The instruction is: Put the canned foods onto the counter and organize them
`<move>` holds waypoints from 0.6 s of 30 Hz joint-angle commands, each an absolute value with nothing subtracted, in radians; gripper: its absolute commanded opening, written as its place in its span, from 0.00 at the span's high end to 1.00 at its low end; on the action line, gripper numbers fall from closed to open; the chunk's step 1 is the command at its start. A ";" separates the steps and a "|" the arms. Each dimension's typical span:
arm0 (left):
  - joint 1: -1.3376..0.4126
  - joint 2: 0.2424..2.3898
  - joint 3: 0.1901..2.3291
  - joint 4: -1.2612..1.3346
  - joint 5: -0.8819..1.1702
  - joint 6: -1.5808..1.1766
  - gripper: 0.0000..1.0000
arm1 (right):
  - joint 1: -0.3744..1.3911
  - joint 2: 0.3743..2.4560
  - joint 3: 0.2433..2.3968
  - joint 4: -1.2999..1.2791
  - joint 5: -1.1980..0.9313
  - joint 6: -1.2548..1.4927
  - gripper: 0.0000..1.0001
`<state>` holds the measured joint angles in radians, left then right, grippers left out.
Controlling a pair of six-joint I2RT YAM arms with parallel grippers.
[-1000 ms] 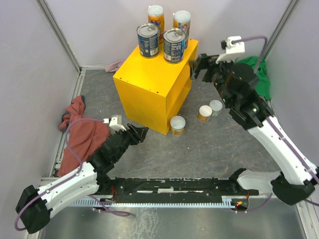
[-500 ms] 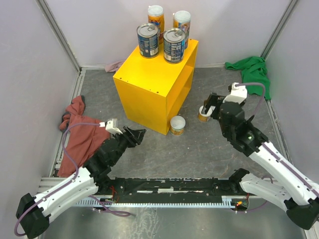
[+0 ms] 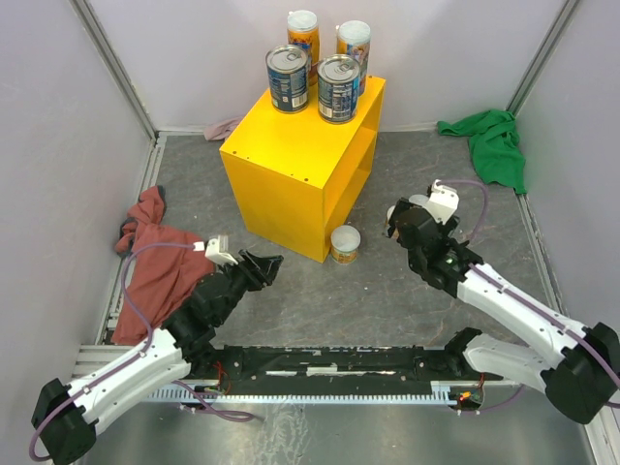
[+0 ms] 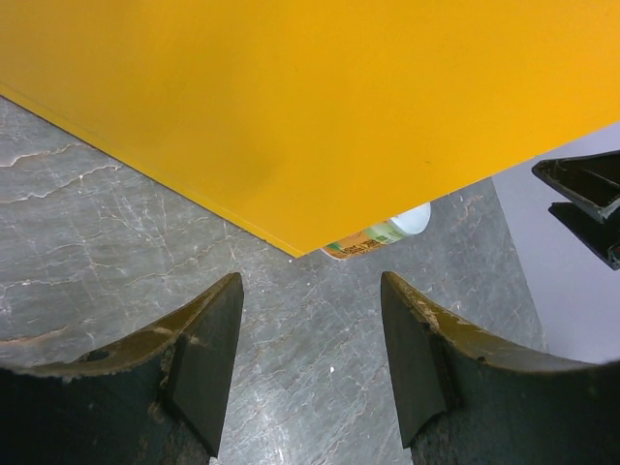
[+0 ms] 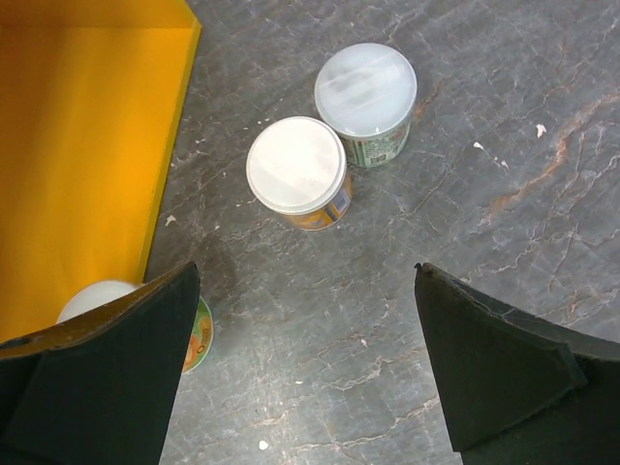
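The yellow counter [image 3: 291, 160] carries two blue cans [image 3: 288, 77] [image 3: 338, 87] and two tall orange cans [image 3: 303, 34] [image 3: 354, 41] at its back edge. One short white-lidded can [image 3: 345, 243] stands on the floor at the counter's front corner. My right gripper [image 3: 399, 218] hangs open over the floor; its wrist view shows two short cans [image 5: 296, 167] [image 5: 365, 89] just beyond the gripper [image 5: 305, 276], and the third [image 5: 107, 295] behind the left finger. My left gripper [image 3: 271, 263] [image 4: 310, 291] is open and holds nothing, facing the counter's side [image 4: 339, 107].
A red cloth [image 3: 155, 262] lies at the left by my left arm. In the far right corner sits a green cloth [image 3: 494, 140]. A pink cloth [image 3: 225, 128] peeks out behind the counter. Walls close in on three sides.
My right arm swung down from beside the counter's top to low over the floor by the two short cans. The left arm shifted only slightly.
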<state>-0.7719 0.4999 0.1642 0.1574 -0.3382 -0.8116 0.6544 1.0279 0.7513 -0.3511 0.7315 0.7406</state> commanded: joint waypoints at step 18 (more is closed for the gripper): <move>-0.776 0.533 0.150 0.228 -0.326 -0.851 0.35 | 0.597 1.385 0.867 -0.209 0.770 0.856 0.00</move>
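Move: The white-lidded orange can lies roughly 9 cm ahead of the right hand, 2 cm to its left and some 10 cm below it. Just behind it stands the clear-lidded can, about 12 cm ahead of the hand and 3 cm to its right, and the can by the yellow shelf is some 2 cm ahead and 17 cm to the left, all at one height. From the left hand, the orange can is about 15 cm ahead, 30 cm to the right and 7 cm below. Towards the white-lidded orange can the right hand sinks about 6 cm while easing some 3 cm forward, the drop levelling off at the end as the forward reach goes on. Its fingers stay wide open, tip slightly further down and swing about 7 degrees clockwise; no touch yet. ##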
